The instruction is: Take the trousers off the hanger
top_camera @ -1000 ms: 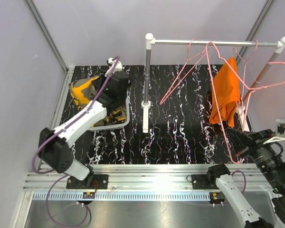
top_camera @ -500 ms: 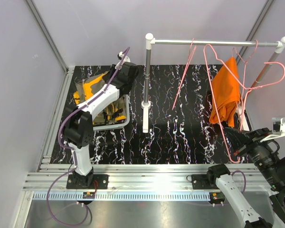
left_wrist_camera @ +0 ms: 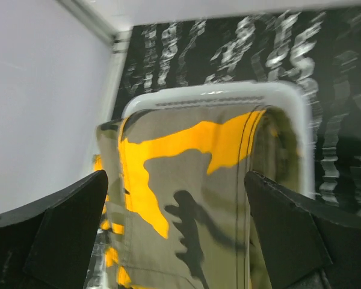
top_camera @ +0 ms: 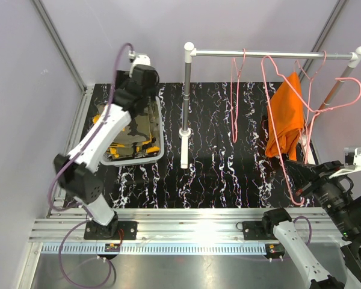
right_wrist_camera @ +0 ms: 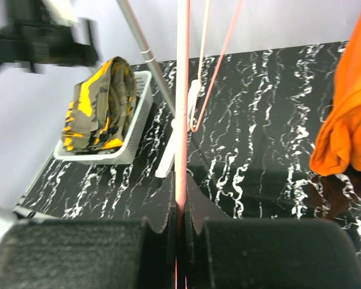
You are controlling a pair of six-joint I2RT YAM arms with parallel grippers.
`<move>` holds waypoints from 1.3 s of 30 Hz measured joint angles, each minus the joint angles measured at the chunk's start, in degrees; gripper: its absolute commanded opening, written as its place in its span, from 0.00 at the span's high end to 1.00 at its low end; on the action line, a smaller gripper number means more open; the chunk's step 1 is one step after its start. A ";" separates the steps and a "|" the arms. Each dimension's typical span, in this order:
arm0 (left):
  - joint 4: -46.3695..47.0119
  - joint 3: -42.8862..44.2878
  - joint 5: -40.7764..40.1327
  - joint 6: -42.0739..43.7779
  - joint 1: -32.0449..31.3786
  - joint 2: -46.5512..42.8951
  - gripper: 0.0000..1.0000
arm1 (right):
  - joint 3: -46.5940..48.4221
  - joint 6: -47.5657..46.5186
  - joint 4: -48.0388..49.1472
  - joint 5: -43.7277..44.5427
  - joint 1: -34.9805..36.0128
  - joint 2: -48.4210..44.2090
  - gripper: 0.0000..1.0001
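Observation:
Bright orange trousers [top_camera: 287,117] [right_wrist_camera: 349,120] hang over a pink wire hanger [top_camera: 271,78] on the rail at the right. My right gripper [top_camera: 298,195] [right_wrist_camera: 182,217] is shut on another, empty pink hanger. Olive and yellow-orange camouflage trousers [top_camera: 132,129] [left_wrist_camera: 192,180] [right_wrist_camera: 99,102] lie folded in a white basket [top_camera: 159,153] [left_wrist_camera: 289,96] at the left. Above them my left gripper [top_camera: 132,96] [left_wrist_camera: 174,241] hovers open with nothing between its fingers [left_wrist_camera: 60,235].
An empty pink hanger [top_camera: 236,96] hangs straight down from the metal rail [top_camera: 271,54]. The rail's white-footed post [top_camera: 185,120] stands mid-table, just right of the basket. The tabletop [top_camera: 228,168] is black with white marbling. Purple walls close in on both sides.
My left gripper has opened and moved away toward the back, above the basket, where the camouflage trousers now lie. The empty hanger on the rail has swung back to vertical. The right gripper has not moved.

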 measured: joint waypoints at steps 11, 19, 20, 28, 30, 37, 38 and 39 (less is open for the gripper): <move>1.64 -2.25 19.56 -16.26 11.72 -6.27 0.01 | -0.07 -0.44 1.20 2.08 0.00 0.26 1.00; 0.59 -1.57 24.72 -23.26 13.18 21.27 0.01 | 0.17 -0.81 1.16 2.45 0.00 0.39 1.00; 1.51 -1.97 24.63 -24.00 13.38 22.36 0.01 | 0.66 -0.87 0.83 3.02 0.00 0.68 1.00; 2.75 -5.29 25.55 -26.47 14.05 18.75 0.01 | 4.83 -2.14 -2.80 13.40 0.00 4.98 1.00; -0.22 -5.75 25.55 -26.82 14.05 15.96 0.01 | 4.72 -2.10 -3.41 14.10 0.00 5.29 1.00; -6.51 -12.31 23.43 -28.39 14.12 -4.33 0.01 | 3.21 -1.86 -3.48 14.99 0.00 5.29 1.00; -5.90 -15.08 23.34 -28.87 14.16 -8.28 0.01 | 2.89 -1.81 -3.52 15.04 0.00 5.29 1.00; -5.44 -18.29 23.39 -29.35 14.16 -12.17 0.01 | 2.62 -1.79 -3.56 15.15 0.00 5.29 1.00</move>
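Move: The camouflage trousers, let go of already, stand heaped above the basket rim, their middle about 21 cm below the open left hand, 3 cm back and 5 cm to its left. The basket around them is centred some 4 cm back, 5 cm left and 25 cm down; the rack's left foot lies about 16 cm right and 6 cm back. From the right hand, holding the emptied hanger, the orange trousers hang roughly 28 cm ahead and 8 cm right, 16 cm lower, and the camouflage heap is about 30 cm ahead and 50 cm left. Fingers wide open throughout, the left hand lifts about 7 cm, then drives down nearly 30 cm and a little forward into the heap to pack it into the basket, rolling some 30 degrees left side down, before climbing about halfway back out and drawing back towards the robot. The right hand keeps its pinch on the emptied hanger, shifting it late by a few centimetres right and forward, towards the orange trousers, while turning clockwise. ##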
